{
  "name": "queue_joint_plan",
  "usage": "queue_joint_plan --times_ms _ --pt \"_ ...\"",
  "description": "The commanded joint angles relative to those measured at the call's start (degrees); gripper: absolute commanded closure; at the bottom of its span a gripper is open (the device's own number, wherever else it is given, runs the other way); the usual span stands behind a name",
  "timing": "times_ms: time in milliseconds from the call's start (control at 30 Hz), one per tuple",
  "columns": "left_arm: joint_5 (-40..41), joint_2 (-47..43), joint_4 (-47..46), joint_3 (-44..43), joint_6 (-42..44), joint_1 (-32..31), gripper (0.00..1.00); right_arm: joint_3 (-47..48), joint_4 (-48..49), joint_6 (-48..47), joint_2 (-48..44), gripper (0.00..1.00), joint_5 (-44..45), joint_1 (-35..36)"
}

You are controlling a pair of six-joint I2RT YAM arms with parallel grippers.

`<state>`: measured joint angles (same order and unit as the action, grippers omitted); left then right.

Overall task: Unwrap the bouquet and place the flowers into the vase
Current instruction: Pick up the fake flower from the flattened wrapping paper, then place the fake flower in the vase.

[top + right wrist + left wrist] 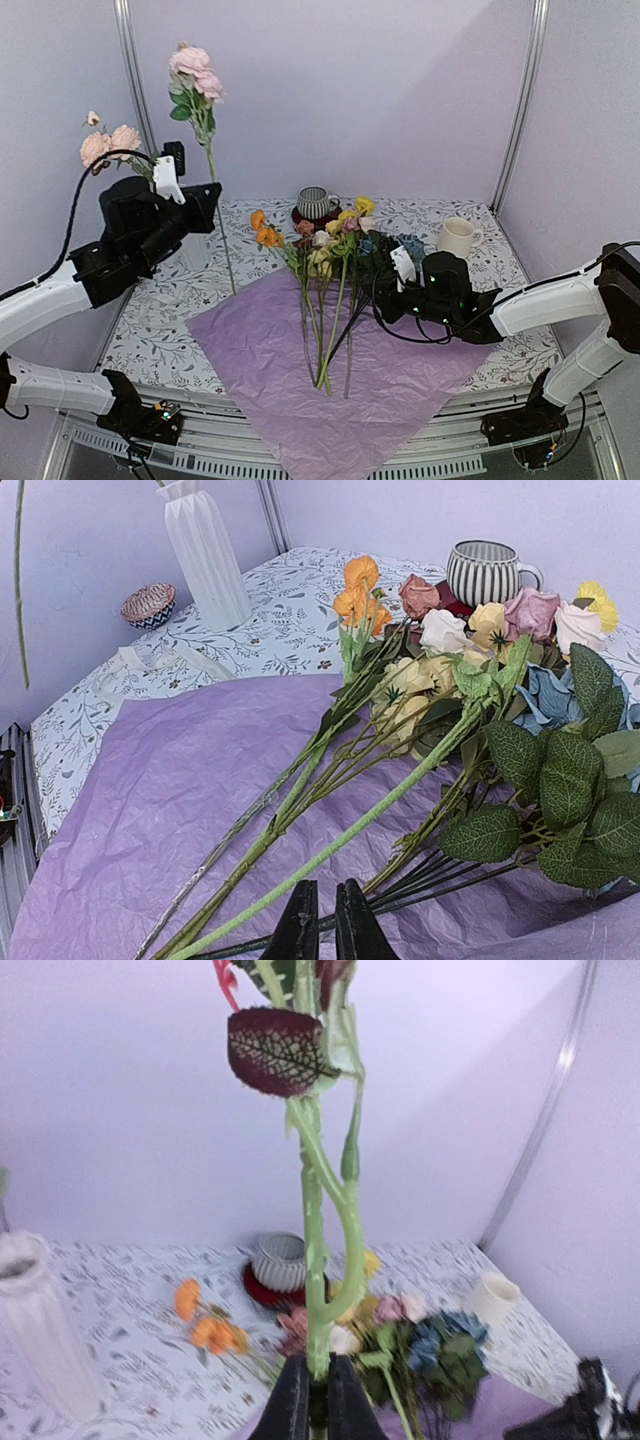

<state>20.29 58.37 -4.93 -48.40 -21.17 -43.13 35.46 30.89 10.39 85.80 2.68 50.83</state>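
The bouquet lies unwrapped: the crinkled lilac paper (270, 360) (150, 780) is spread flat, and the flowers (325, 250) (450, 670) lie across it, blooms toward the back. My left gripper (210, 195) (318, 1400) is raised at the left, shut on the green stem (315, 1260) of an upright pink flower (197, 75). The white ribbed vase (205, 550) (35, 1330) stands at the back left, hidden behind the left arm in the top view. My right gripper (382, 306) (327, 920) is shut low over the dark stems (440, 885). Whether it pinches one is unclear.
A grey striped mug (317, 203) (485, 570) on a red coaster and a cream mug (458, 237) (492, 1298) stand at the back. More pink blooms (110, 145) show beside the left arm. A small patterned bowl (148, 604) and pale ribbon (150, 660) lie near the vase.
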Motion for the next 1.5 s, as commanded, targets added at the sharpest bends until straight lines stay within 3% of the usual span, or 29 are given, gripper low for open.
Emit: queue_joint_plan --times_ms 0,133,267,533,1067,1200,1467 --pt "6.7 0.3 -3.7 -4.5 12.1 7.6 0.97 1.4 0.4 -0.6 0.1 0.91 0.7 -0.3" --pt "6.5 4.4 -7.2 -10.0 17.6 12.4 1.00 1.2 0.9 -0.5 0.1 0.91 0.5 -0.3" --pt "8.1 8.0 -9.4 -18.0 26.1 12.9 1.00 1.5 0.7 -0.6 0.7 0.91 0.7 -0.3" --pt "12.2 13.0 -23.2 -21.3 42.4 15.1 1.00 1.3 0.9 -0.7 0.1 0.91 1.2 -0.2" --pt "9.2 28.8 -31.1 -25.1 43.6 25.1 1.00 0.9 1.2 -0.4 -0.3 0.91 0.8 -0.3" --pt "10.6 31.6 -35.3 -25.1 45.8 25.6 1.00 0.9 1.3 -0.4 -0.2 0.91 0.9 -0.2" --pt "11.8 32.3 -32.3 -28.6 42.8 25.6 1.00 1.1 1.2 -0.8 0.2 0.91 1.4 -0.3"
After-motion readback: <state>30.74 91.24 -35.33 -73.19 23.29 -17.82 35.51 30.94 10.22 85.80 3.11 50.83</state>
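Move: The left hand holds the pink fake flower by its stem. The vase stands about 18 cm ahead of that hand and 14 cm to its left, its middle some 19 cm lower. The woven bowl is roughly 16 cm ahead and 30 cm left, and the striped mug 34 cm ahead and 19 cm right, both about 29 cm down. From the idle right hand the vase lies about 20 cm ahead and 44 cm left, about level in height. Still pinching the stem, the left hand swings forward-left over the vase, rising about 17 cm, then sinking 8. ##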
